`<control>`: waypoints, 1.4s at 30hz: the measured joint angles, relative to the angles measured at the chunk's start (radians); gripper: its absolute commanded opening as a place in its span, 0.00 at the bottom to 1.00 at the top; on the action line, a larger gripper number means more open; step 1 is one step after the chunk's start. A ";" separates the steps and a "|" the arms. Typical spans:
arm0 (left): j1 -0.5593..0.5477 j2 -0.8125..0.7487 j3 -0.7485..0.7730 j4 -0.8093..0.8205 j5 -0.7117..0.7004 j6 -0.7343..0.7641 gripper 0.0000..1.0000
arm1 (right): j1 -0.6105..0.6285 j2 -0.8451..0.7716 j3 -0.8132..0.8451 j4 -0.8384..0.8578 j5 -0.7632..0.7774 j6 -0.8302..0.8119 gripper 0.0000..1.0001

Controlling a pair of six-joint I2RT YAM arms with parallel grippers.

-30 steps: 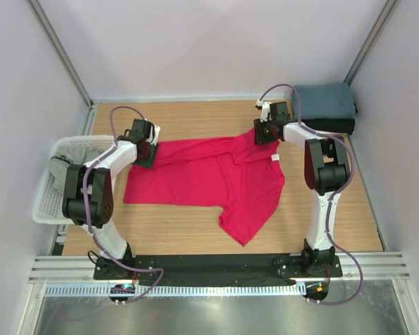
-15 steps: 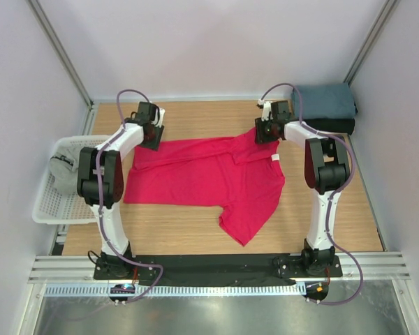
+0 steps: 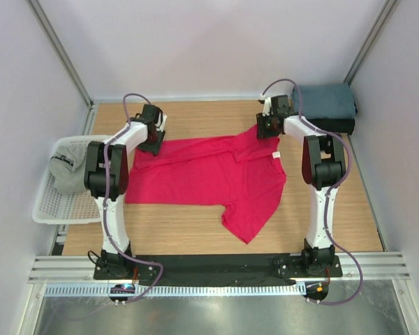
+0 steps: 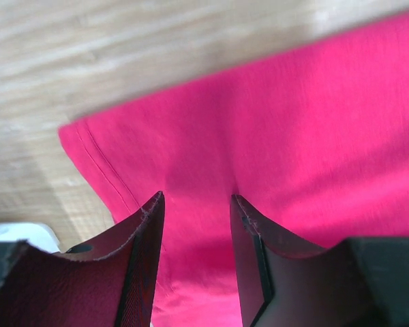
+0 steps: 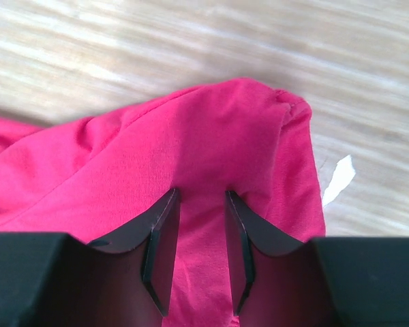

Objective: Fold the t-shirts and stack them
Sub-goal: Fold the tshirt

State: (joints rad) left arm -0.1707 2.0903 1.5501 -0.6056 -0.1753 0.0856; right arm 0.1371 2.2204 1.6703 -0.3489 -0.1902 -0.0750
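Observation:
A crimson-red t-shirt (image 3: 209, 174) lies spread across the middle of the wooden table, one sleeve pointing toward the near edge. My left gripper (image 3: 151, 143) is at its far left corner, and the left wrist view shows red cloth (image 4: 313, 116) running between the fingers of that gripper (image 4: 196, 196). My right gripper (image 3: 267, 130) is at the far right corner, where the fingers of the gripper (image 5: 201, 192) stand apart on the shirt. A folded slate-blue t-shirt (image 3: 325, 101) rests on a black one (image 3: 335, 125) at the far right. A grey t-shirt (image 3: 66, 171) lies crumpled in the basket.
The white mesh basket (image 3: 45, 209) stands at the table's left edge, close to the left arm. White walls and metal posts enclose the table on three sides. A white tag (image 5: 337, 174) sticks out near the shirt's right corner.
My left arm has swung from over the basket toward the far side, carrying the shirt's left corner with it. The right gripper shifted slightly farther back, and the shirt is drawn flatter.

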 measured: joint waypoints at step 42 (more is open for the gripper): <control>-0.027 0.365 0.594 -0.114 -0.054 -0.034 0.44 | -0.053 0.259 0.456 -0.171 0.118 -0.026 0.39</control>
State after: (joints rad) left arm -0.1974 2.4557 2.1441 -0.7193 -0.2295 0.0521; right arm 0.0841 2.4790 2.1262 -0.5201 -0.0723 -0.1009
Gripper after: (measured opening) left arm 0.436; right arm 0.388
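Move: Both hands already rest their part-open fingertips on the spread red t-shirt. From the left hand, its middle lies about 21 cm right and 12 cm back, with the far left corner some 4 cm ahead and 6 cm left; the basket is roughly 28 cm left, 15 cm back. From the right hand, the t-shirt's middle is about 22 cm left and 18 cm back, its white tag 9 cm back and 4 cm right, the folded stack 10 cm ahead, 22 cm right. Fingertips keep pressing on the t-shirt near its far edge and drag it forward over the table at constant height. The left hand goes about 11 cm, easing slightly right and tipping its fingers a little outward, then stops; the right covers about 7 cm forward and 4 cm right towards the stack, pausing briefly early on, with a slight clockwise turn. Neither gripper opens or closes. ##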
